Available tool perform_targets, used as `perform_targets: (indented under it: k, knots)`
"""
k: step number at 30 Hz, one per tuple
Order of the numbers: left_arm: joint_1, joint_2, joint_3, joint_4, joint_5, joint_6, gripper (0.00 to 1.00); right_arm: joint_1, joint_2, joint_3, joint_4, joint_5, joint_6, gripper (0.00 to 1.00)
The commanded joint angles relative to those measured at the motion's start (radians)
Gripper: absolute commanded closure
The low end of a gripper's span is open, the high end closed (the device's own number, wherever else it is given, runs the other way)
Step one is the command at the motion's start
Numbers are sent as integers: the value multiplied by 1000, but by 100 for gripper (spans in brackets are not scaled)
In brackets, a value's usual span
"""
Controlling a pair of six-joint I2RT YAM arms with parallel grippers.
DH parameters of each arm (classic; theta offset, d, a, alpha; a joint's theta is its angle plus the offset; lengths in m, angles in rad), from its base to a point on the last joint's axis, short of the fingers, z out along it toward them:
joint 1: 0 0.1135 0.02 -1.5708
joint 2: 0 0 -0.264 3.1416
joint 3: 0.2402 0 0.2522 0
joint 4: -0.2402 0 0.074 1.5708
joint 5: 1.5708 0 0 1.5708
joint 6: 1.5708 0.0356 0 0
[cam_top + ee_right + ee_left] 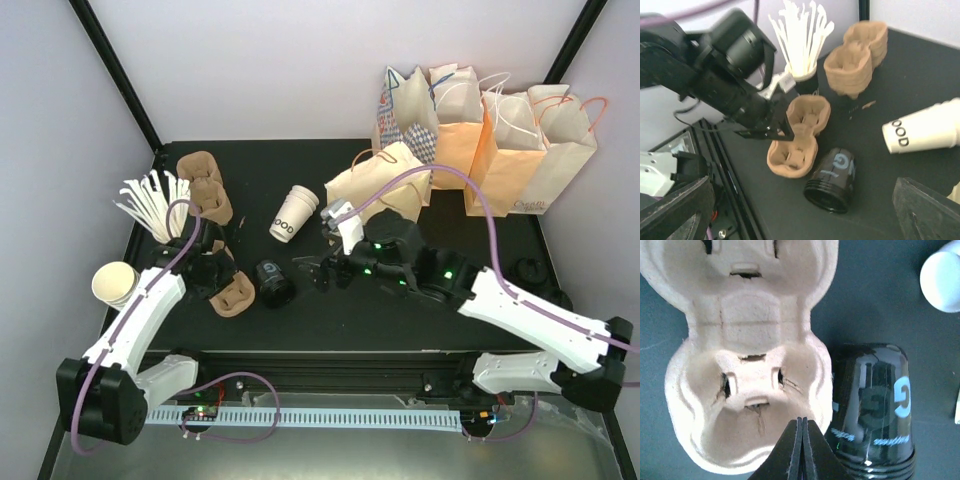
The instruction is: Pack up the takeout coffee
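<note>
The takeout coffee cup (293, 213), white with bold black letters, lies on its side on the black table, its mouth toward the back; it also shows in the right wrist view (922, 131). My left gripper (802, 429) is shut, its fingers pressed flat together with nothing between them. It hovers over the near well of a two-cup pulp carrier (740, 405), close to the carrier's right rim. My right gripper (318, 270) stands open and empty right of a black cup (273, 282), and one of its fingers (925, 210) shows at the frame's edge.
The black cup with pale lettering (875, 410) lies on its side against the carrier. A stack of carriers (205, 185), a cup of white stirrers (155, 205) and cream cups (115, 283) stand at the left. Paper bags (500, 150) line the back right.
</note>
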Motion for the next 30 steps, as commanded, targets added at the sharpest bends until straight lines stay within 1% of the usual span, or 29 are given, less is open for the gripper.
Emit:
perform_targets:
  k: [1, 6, 7, 10, 15, 17, 18, 21, 23, 28, 30]
  knots:
    - [-1, -47, 38, -65, 81, 54, 98, 8, 76, -32, 63, -56, 65, 0]
    - [2, -69, 39, -62, 105, 125, 98, 8, 201, 20, 46, -83, 117, 0]
    - [4, -68, 36, -59, 107, 139, 95, 8, 223, 35, 40, -90, 122, 0]
    - [4, -54, 38, -60, 117, 169, 77, 8, 277, 74, 15, -116, 134, 0]
    - [4, -55, 0, -33, 175, 294, 40, 7, 315, 76, -4, -133, 178, 0]
    - [3, -51, -25, -20, 186, 354, 31, 7, 315, 59, -10, -120, 192, 0]
    - [1, -50, -35, -8, 193, 377, 28, 6, 313, 51, -12, -117, 193, 0]
    - [-7, -48, -50, 42, 216, 449, 23, 6, 307, 26, -18, -102, 195, 0]
    - [-20, -41, -47, 75, 196, 480, 21, 7, 310, 7, -26, -93, 201, 0]
    - [-52, 13, -21, 100, 152, 506, 22, 3, 371, -24, -103, -47, 254, 0]
    - [-62, 55, -21, 106, 131, 510, 22, -5, 386, -41, -109, -43, 278, 0]
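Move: The cup tray's middle lies about 5 cm ahead of the left hand, 3 cm to its left and 5 cm below; the black cup lies some 7 cm right of that hand and 1 cm ahead. From the right hand the black cup is roughly 7 cm ahead, 9 cm left and 27 cm below, with the cup tray 9 cm to the left of the cup and 3 cm farther out, the white cups 15 cm beyond it and 5 cm right. The open right hand sinks 15 cm; above the tray the left opens, shifting right, twisting 30 degrees clockwise. ##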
